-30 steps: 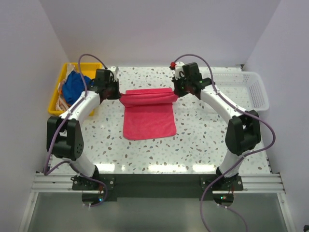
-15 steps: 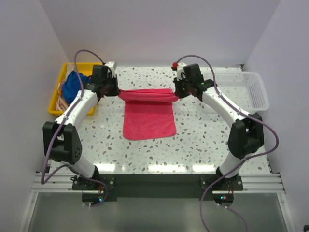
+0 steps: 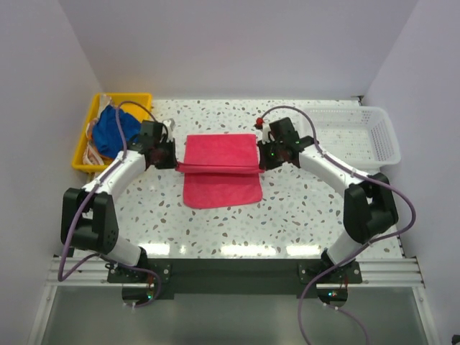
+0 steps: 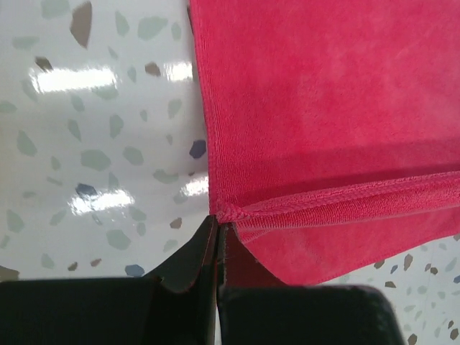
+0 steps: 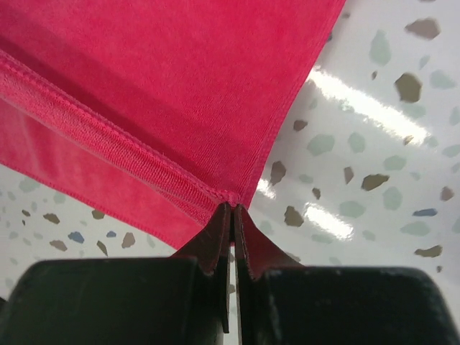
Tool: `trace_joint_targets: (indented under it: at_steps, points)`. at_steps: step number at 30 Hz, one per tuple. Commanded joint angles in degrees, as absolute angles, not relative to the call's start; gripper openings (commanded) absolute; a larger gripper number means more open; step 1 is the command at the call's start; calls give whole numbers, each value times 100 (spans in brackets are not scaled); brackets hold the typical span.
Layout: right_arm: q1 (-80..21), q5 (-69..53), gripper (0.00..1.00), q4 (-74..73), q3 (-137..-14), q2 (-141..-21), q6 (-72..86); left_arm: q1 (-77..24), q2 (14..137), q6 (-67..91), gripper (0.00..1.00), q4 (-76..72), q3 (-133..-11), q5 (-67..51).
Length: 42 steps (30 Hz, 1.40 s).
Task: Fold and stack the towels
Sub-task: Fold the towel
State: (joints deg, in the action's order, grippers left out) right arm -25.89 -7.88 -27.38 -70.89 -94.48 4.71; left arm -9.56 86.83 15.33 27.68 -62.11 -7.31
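Note:
A hot pink towel point(image 3: 219, 165) lies mid-table, its far half lifted and carried toward me over the near half. My left gripper point(image 3: 175, 165) is shut on the towel's left corner point(image 4: 228, 213). My right gripper point(image 3: 261, 167) is shut on its right corner point(image 5: 231, 197). The held hemmed edge point(image 4: 345, 200) runs taut between the two grippers, above the lower layer point(image 5: 79, 180). A royal blue towel point(image 3: 115, 128) lies bunched in the yellow tray point(image 3: 85, 159) at far left, over an orange-and-white cloth point(image 3: 93, 152).
A white mesh basket point(image 3: 366, 133) stands at the far right of the speckled table point(image 3: 302, 208). White walls close in on both sides and the back. The arm bases sit on the rail at the near edge.
Both grippers have moved toward me with the pink towel's far edge, from the back of the table to over its middle. The fold now lies flatter.

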Motion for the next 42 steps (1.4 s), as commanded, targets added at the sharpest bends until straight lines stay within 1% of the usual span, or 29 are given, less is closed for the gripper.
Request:
trace_joint_targets:
  at_steps: [1,6,16,20,27,32,37,42]
  points:
    - [-2487,-703,0,-2813,-6794,-9517,808,-870,8508,1722,0,2664,-5592,-465]
    - [-2487,-782,0,-2593,-6540,-9817,949,-1010,8701,1907,0,2453,-5142,-615]
    - [-2487,-896,0,-2312,-6381,-10239,1037,-1169,8895,2013,0,2276,-4887,-378]
    - [-2496,-853,0,-2417,-6521,-10169,985,-1169,8807,2021,0,2469,-5115,-211]
    - [-2487,-528,0,-3005,-7136,-9695,774,-1204,8341,2109,0,3154,-5905,175]
    - [-2496,-457,0,-3234,-7233,-9204,791,-1292,7867,2258,0,3463,-6038,281]
    - [-2496,-624,0,-3050,-6751,-8904,940,-1450,7568,2495,0,3332,-5529,325]
    - [-2496,-607,0,-2646,-6180,-9079,1019,-1494,7646,2698,0,2875,-4766,317]
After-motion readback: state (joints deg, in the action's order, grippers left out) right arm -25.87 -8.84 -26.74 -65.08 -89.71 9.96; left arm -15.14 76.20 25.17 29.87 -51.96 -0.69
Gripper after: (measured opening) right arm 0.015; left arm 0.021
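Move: Both grippers hold the pink towel's raised hem by its corners. For the left hand, the lying half's near left corner is about 12 cm back, 1 cm right and 9 cm below; the far fold's middle lies 14 cm ahead and 15 cm right, the yellow bin 15 cm ahead and 26 cm left. For the right hand, the near right corner is some 11 cm back, 1 cm right; the white basket 14 cm ahead, 34 cm right. Keep both grippers shut on the hem and swing them down together about 8 cm over the lying half, the left also going some 6 cm back and the right 3, fingers tipping steeper. Then lift both about 10 cm, easing slightly forward and untipping the wrists, and start down and back again towards the towel's near edge. ##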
